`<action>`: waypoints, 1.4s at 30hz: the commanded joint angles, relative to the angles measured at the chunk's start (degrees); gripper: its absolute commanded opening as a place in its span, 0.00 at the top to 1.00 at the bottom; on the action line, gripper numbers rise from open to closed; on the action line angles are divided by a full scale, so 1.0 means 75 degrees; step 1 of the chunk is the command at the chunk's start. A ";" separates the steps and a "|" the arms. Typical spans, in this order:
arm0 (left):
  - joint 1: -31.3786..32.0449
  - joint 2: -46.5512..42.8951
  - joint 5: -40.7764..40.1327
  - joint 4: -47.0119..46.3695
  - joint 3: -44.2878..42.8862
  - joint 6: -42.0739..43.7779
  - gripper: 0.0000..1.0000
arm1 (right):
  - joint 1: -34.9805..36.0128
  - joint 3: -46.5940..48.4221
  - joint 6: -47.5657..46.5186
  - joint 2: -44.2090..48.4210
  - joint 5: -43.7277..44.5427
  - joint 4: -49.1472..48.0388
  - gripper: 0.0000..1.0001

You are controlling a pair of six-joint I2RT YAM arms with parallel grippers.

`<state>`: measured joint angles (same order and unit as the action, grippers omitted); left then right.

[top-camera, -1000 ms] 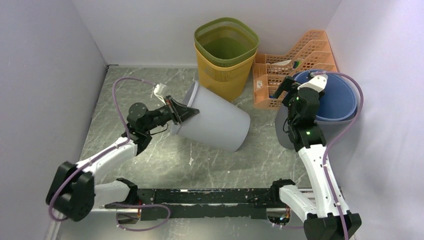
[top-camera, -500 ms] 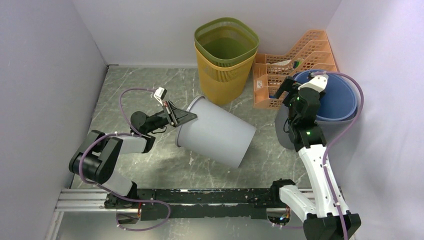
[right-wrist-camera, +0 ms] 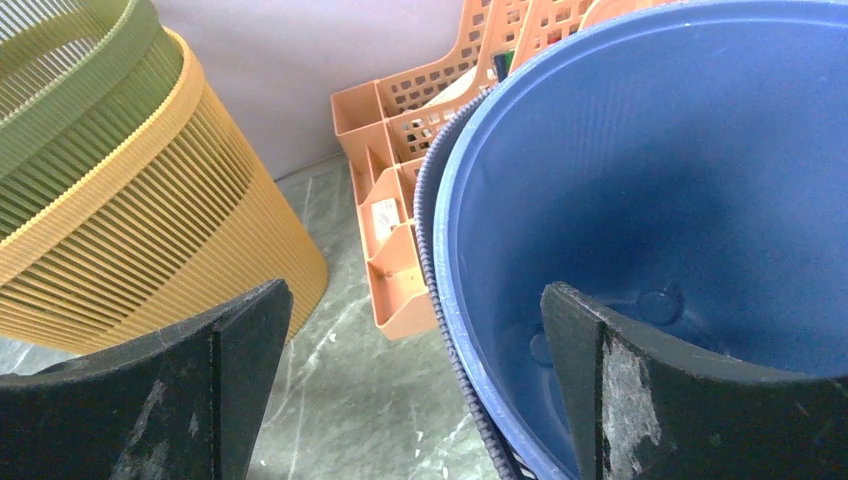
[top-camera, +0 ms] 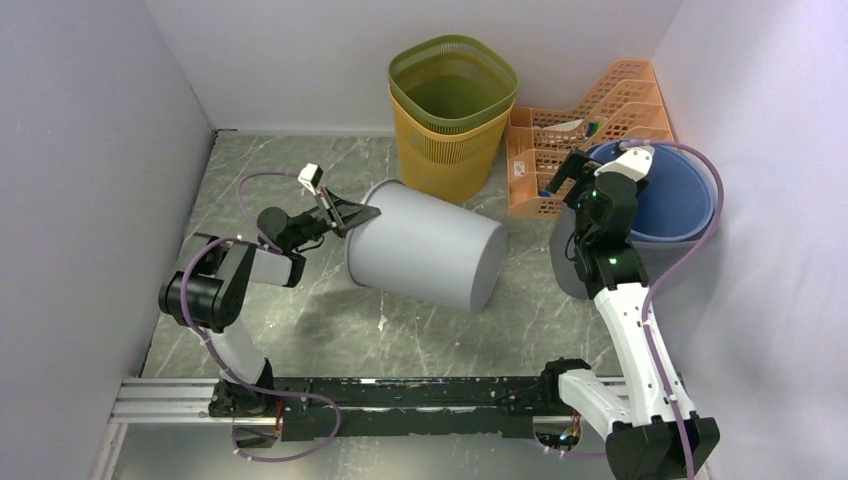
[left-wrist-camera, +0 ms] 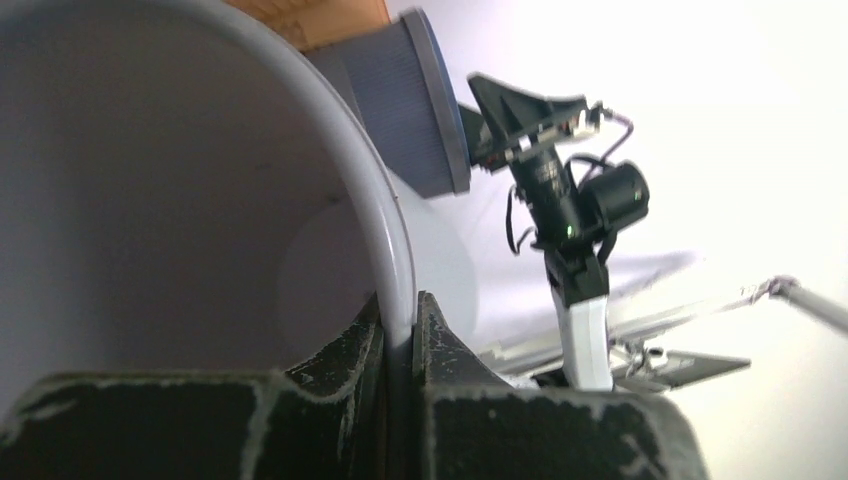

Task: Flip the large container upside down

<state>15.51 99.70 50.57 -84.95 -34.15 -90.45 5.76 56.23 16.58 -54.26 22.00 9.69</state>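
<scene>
The large grey container (top-camera: 430, 255) lies tipped on its side in the middle of the table, its open mouth facing left. My left gripper (top-camera: 352, 222) is shut on its rim. In the left wrist view the two fingers (left-wrist-camera: 400, 335) pinch the pale rim (left-wrist-camera: 372, 190), one inside the container and one outside. My right gripper (top-camera: 580, 172) is open and empty; its jaws (right-wrist-camera: 412, 290) straddle the rim of a blue bucket (right-wrist-camera: 640, 180) without touching it.
The blue bucket (top-camera: 680, 205) sits nested in a grey ribbed one at the right wall. A green basket stacked in a yellow one (top-camera: 452, 95) stands at the back. An orange rack (top-camera: 600, 100) stands behind the bucket. The walls are close on both sides.
My left arm has folded back toward its base and turned the grey container by its rim, so it lies more level on its side. My right gripper has shifted only slightly.
</scene>
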 commanded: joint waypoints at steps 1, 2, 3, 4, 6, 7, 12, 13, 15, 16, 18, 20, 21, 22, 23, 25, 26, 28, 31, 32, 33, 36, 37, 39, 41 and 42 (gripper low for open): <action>-0.0774 0.0760 0.0489 -0.2549 0.0633 -0.0115 0.93 | -0.0040 -0.0334 0.0269 -0.0213 -0.0316 0.0251 0.03; -0.0961 0.0865 0.0538 -0.2549 0.0699 -0.0108 0.93 | -0.0032 -0.0342 0.0284 -0.0257 -0.0369 0.0228 0.03; -0.1143 0.0967 0.0571 -0.2549 0.0755 -0.0123 0.93 | -0.0034 -0.0354 0.0291 -0.0298 -0.0427 0.0204 0.03; -0.1332 0.1065 0.0628 -0.2546 0.0797 -0.0137 0.93 | -0.0040 -0.0374 0.0313 -0.0340 -0.0486 0.0169 0.03; -0.1602 0.1206 0.0750 -0.2549 0.0845 -0.0010 0.93 | -0.0033 -0.0451 0.0363 -0.0379 -0.0593 0.0077 0.03; -0.1699 0.1268 0.0840 -0.2544 0.0845 0.0069 0.92 | -0.0039 -0.0497 0.0377 -0.0392 -0.0641 0.0026 0.03; -0.2105 0.1609 0.1125 -0.2537 0.0768 0.0266 0.88 | -0.0039 -0.0603 0.0368 -0.0486 -0.0789 -0.0082 0.03; -0.2200 0.1735 0.1155 -0.2536 0.0742 0.0275 0.84 | -0.0038 -0.0621 0.0368 -0.0498 -0.0834 -0.0094 0.03; -0.2387 0.2019 0.1301 -0.2537 0.0611 0.0328 0.67 | -0.0040 -0.0666 0.0378 -0.0493 -0.0906 -0.0119 0.03; -0.2551 0.2143 0.1322 -0.2537 0.0560 0.0343 0.58 | -0.0038 -0.0690 0.0379 -0.0495 -0.0925 -0.0139 0.03; -0.2750 0.2393 0.1373 -0.2525 0.0448 0.0406 0.44 | -0.0039 -0.0737 0.0370 -0.0486 -0.0940 -0.0144 0.03; -0.2944 0.2648 0.1416 -0.2521 0.0297 0.0399 0.28 | -0.0038 -0.0784 0.0359 -0.0465 -0.0939 -0.0130 0.03; -0.3019 0.2774 0.1444 -0.2516 0.0243 0.0400 0.23 | -0.0037 -0.0791 0.0356 -0.0463 -0.0940 -0.0106 0.03; -0.3095 0.2883 0.1449 -0.2514 0.0175 0.0383 0.20 | -0.0041 -0.0805 0.0359 -0.0457 -0.0947 -0.0101 0.03; -0.3147 0.2987 0.1443 -0.2512 0.0126 0.0351 0.17 | -0.0035 -0.0822 0.0367 -0.0453 -0.0961 -0.0101 0.02; -0.3246 0.3137 0.1421 -0.2508 0.0070 0.0312 0.14 | -0.0039 -0.0850 0.0374 -0.0463 -0.0985 -0.0103 0.02; -0.3284 0.3173 0.1415 -0.2500 0.0056 0.0288 0.14 | -0.0037 -0.0852 0.0379 -0.0475 -0.1001 -0.0108 0.02; -0.3373 0.3186 0.1398 -0.2487 0.0059 0.0282 0.13 | -0.0037 -0.0847 0.0372 -0.0507 -0.1074 -0.0110 0.02; -0.3524 0.3088 0.1381 -0.2372 0.0052 0.0298 0.07 | -0.0034 -0.0840 0.0368 -0.0539 -0.1140 -0.0071 0.02; -0.3575 0.3010 0.1401 -0.2068 0.0009 0.0443 0.04 | -0.0032 -0.0841 0.0352 -0.0541 -0.1156 -0.0054 0.02; -0.3626 0.2904 0.1402 -0.1643 -0.0028 0.0677 0.02 | -0.0040 -0.0841 0.0347 -0.0555 -0.1179 -0.0021 0.02; -0.3759 0.2378 0.1338 0.0925 -0.0290 0.2185 0.01 | -0.0039 -0.0801 0.0311 -0.0537 -0.1248 0.0090 0.03; -0.3788 0.2168 0.1254 0.2224 -0.0465 0.2973 0.01 | -0.0031 -0.0785 0.0309 -0.0525 -0.1262 0.0133 0.02; -0.3791 0.1685 0.0894 0.5059 -0.0976 0.4772 0.00 | -0.0032 -0.0776 0.0292 -0.0461 -0.1260 0.0170 0.02; -0.3782 0.1307 0.0364 0.7470 -0.1644 0.6277 0.00 | -0.0034 -0.0791 0.0264 -0.0398 -0.1240 0.0195 0.02; -0.3782 0.1213 0.0108 0.8257 -0.1868 0.6742 0.00 | -0.0035 -0.0811 0.0276 -0.0376 -0.1245 0.0196 0.02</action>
<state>-12.40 113.86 57.54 -55.55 -41.17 -64.18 5.67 52.34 18.37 -56.62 13.26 2.61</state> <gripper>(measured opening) 0.997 0.974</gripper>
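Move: The left hand already pinches the rim of the large container, which lies on its side with its mouth to the left, its middle about 13 cm to the right and 9 cm lower. The table spot for it is some 10 cm ahead and 22 cm below, level sideways; the yellow basket stands about 23 cm ahead, 17 cm right and 7 cm lower. From the right hand that spot is roughly 47 cm left, 7 cm ahead and 32 cm lower. Still pinching the rim, the left hand swings the container left about 10 cm, some 7 cm forward and down towards the table, then opens wide and lets go as it drops lower, easing on left and forward beside the wall, its fingers swinging counter-clockwise and tipping. Meanwhile the right hand, open astride the blue container's rim, shifts about 3 cm left and 2 cm forward. ##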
